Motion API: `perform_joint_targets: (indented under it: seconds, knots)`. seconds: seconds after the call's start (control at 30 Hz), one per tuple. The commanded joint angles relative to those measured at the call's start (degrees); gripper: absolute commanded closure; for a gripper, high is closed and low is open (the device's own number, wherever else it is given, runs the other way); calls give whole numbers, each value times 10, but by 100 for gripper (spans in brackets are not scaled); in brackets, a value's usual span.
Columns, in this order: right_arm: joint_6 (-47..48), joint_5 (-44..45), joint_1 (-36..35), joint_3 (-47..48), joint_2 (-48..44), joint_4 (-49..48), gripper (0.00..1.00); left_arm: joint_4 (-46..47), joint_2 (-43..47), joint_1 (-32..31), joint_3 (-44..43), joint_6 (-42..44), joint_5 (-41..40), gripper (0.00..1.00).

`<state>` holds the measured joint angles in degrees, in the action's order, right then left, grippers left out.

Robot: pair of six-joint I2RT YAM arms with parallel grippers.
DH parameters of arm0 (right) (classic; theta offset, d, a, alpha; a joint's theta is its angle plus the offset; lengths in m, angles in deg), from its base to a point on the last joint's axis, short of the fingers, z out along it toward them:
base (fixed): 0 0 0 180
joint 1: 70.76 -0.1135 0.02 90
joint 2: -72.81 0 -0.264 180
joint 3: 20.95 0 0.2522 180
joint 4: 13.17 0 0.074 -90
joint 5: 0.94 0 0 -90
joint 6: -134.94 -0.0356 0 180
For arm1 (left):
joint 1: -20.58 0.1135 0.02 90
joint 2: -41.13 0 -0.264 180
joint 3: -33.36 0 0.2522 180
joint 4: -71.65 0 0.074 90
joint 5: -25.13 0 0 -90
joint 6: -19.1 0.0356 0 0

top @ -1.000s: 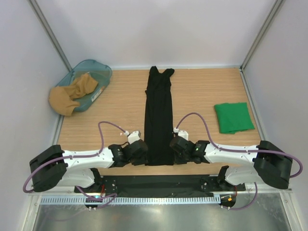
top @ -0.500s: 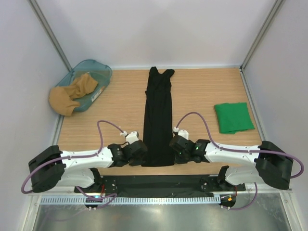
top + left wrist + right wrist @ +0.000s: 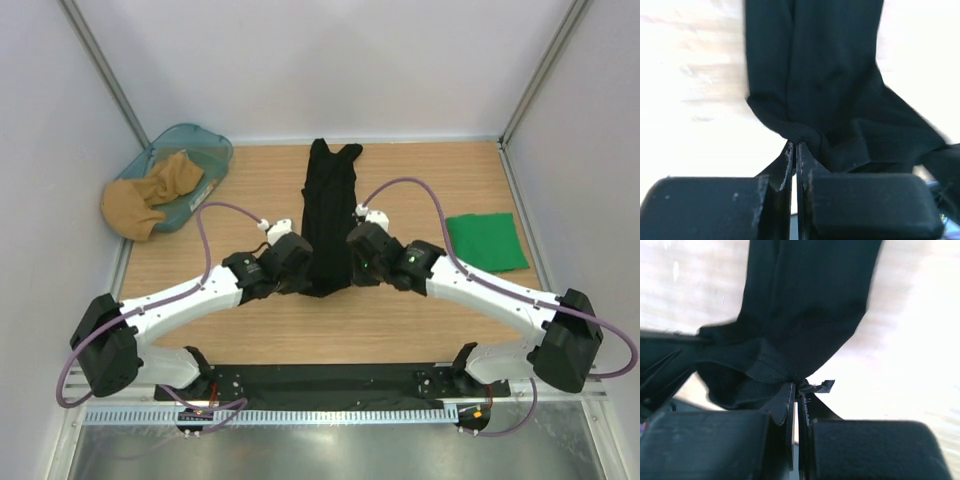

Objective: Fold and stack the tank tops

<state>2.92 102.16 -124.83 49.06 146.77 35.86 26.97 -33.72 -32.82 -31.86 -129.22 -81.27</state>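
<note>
The black tank top (image 3: 329,195) lies as a long narrow strip down the middle of the wooden table, straps at the far end. Its near end is lifted off the table. My left gripper (image 3: 303,262) is shut on the near left corner of the black tank top (image 3: 830,75). My right gripper (image 3: 352,258) is shut on the near right corner, the black cloth (image 3: 805,305) hanging from its tips. Both pinches show in the wrist views, left gripper (image 3: 797,146) and right gripper (image 3: 796,386). The green tank top (image 3: 486,243) lies folded at the right.
A teal basket (image 3: 203,152) at the far left corner holds a tan garment (image 3: 150,195) that spills over its rim. White walls close in the table (image 3: 420,190) on three sides. Purple cables loop above both wrists.
The left gripper closed on the hem corner. Both arms then moved away from their bases, carrying the black top's near end up and toward the straps.
</note>
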Motion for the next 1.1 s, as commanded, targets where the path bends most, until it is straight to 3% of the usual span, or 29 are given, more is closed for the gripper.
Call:
perform_joint_targets:
  seconds: [0.0, 0.23, 0.4, 0.6, 1.07]
  knots:
    - [56, 0, 57, 60, 26, 13, 99, -10, -8, 52, -32, 49, 1, 100]
    - [106, -27, 142, 158, 136, 10, 99, 22, -85, 138, -118, 104, 15, 100]
    - [124, -35, 174, 228, 216, 8, 99, 65, -189, 185, -192, 138, 58, 100]
    - [142, -48, 203, 293, 292, 9, 99, 66, -271, 197, -259, 150, 76, 100]
    - [161, -80, 237, 365, 334, 14, 99, 75, -280, 222, -293, 148, 88, 100]
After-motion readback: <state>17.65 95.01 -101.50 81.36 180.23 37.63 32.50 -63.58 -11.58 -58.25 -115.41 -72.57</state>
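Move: The pinched near hem is bound for the black tank top's upper body: about 29 cm ahead, 6 cm right and 10 cm below the left hand; from the right hand, 29 ahead, 5 left, 12 below. Its straps lie another 15 cm or so farther out. The folded green tank top is roughly 17 cm ahead and 33 cm right of the right hand; the basket, about 35 cm ahead and 33 cm left of the left hand. Both shut grippers keep their pinch on the corners of the black tank top's lifted near hem, carrying it forward together some 18–19 cm over its own body towards the straps. They swing out fast in a shallow arc, rising slightly, sinking 3 to 4 cm, then easing off and lifting a little at the end; each wrist turns only slightly. ##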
